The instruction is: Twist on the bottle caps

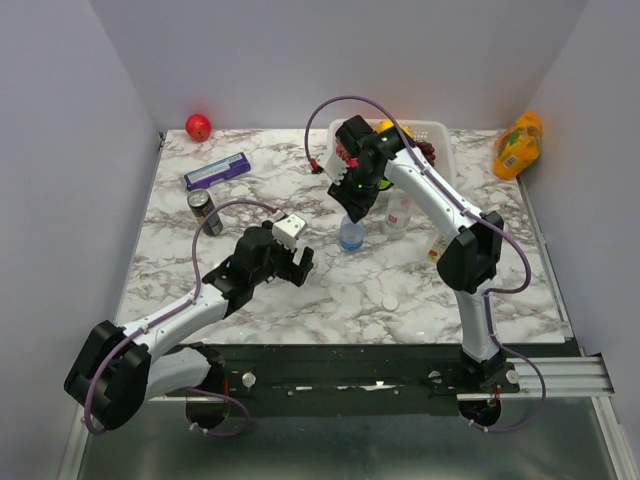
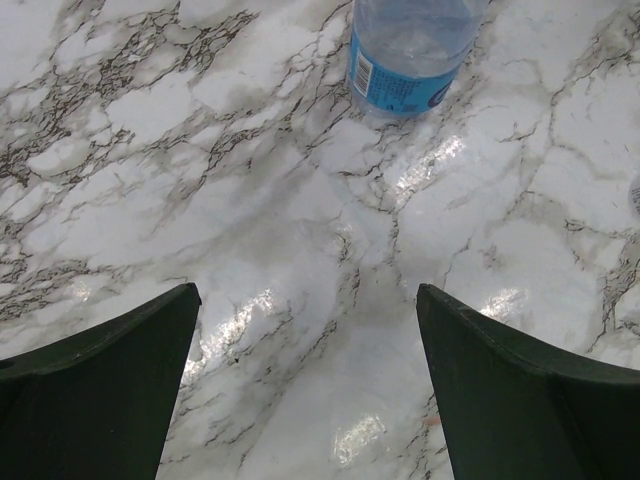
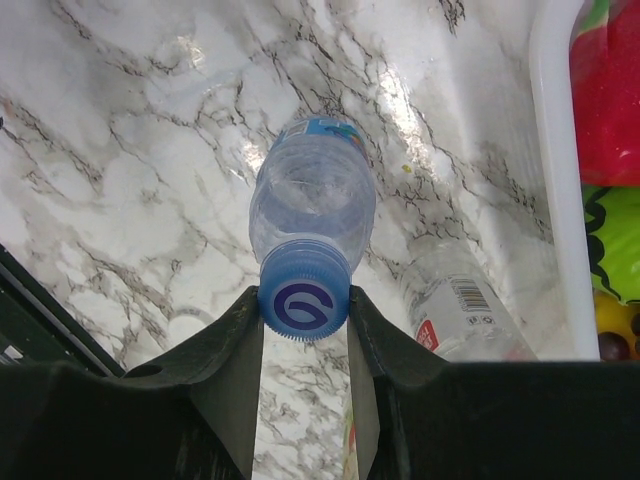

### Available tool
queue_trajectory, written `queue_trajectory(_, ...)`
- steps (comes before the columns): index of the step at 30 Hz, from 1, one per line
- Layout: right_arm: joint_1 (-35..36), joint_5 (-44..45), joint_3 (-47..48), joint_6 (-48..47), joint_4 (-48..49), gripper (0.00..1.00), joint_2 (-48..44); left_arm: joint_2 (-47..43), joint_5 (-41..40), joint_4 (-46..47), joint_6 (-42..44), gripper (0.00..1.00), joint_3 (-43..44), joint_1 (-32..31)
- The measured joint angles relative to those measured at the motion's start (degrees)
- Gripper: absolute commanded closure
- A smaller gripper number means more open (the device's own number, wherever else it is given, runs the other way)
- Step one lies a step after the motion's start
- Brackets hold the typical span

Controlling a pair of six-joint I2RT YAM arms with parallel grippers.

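Observation:
The blue-labelled bottle (image 1: 351, 236) stands upright at mid-table, and its blue cap (image 3: 304, 307) sits on its neck. My right gripper (image 3: 304, 295) is shut on that cap from above, one finger on each side. In the top view my right gripper (image 1: 357, 210) hangs directly over the bottle. A plain clear bottle (image 1: 400, 215) (image 3: 465, 315) stands just to its right. A white cap (image 1: 390, 301) lies loose on the marble nearer the arms. My left gripper (image 1: 297, 262) (image 2: 308, 290) is open and empty, low over the table left of the blue-labelled bottle (image 2: 405, 60).
A dark drink can (image 1: 205, 211) stands left, with a purple box (image 1: 217, 171) and a red apple (image 1: 198, 127) behind it. A white basket (image 1: 425, 135) (image 3: 555, 180) of colourful items sits at the back. An orange bag lies at the back right.

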Motion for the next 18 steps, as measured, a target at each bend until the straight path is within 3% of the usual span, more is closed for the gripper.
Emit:
queue_trajectory(4, -0.09, 0.26, 0.00, 0.02, 0.07, 0.43, 0.00, 0.52, 0.04, -0.02, 0.02, 0.01, 0.00, 0.00)
queue_trajectory(7, -0.22, 0.72, 0.00, -0.02, 0.04, 0.39, 0.09, 0.57, 0.13, -0.02, 0.09, 0.02, 0.07, 0.02)
queue_trajectory(18, -0.74, 1.05, -0.42, -0.09, 0.52, 0.34, 0.09, 1.70, 1.62, 0.04, 0.96, 0.02, 2.10, 0.37)
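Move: The right fingers already close on the cap of the blue-capped bottle, whose middle is straight below them by about 8 cm. The clear bottle stands some 10 cm to the right and 3 cm farther out; the fruit basket's middle is roughly 20 cm ahead and 9 cm right; a white disc lies about 12 cm back and 8 cm right. From the left hand, the blue-capped bottle is about 7 cm ahead, 11 cm right and slightly lower. Almost on the spot, the right hand opens its fingers to ease their grip on the blue cap, widening the gap by about half, while it drifts only about 1 cm forward and to its right, still pointing down over the bottle's top. The left hand stays wide open and, late on, edges about 1 cm up, forward and right, towards the bottle. ##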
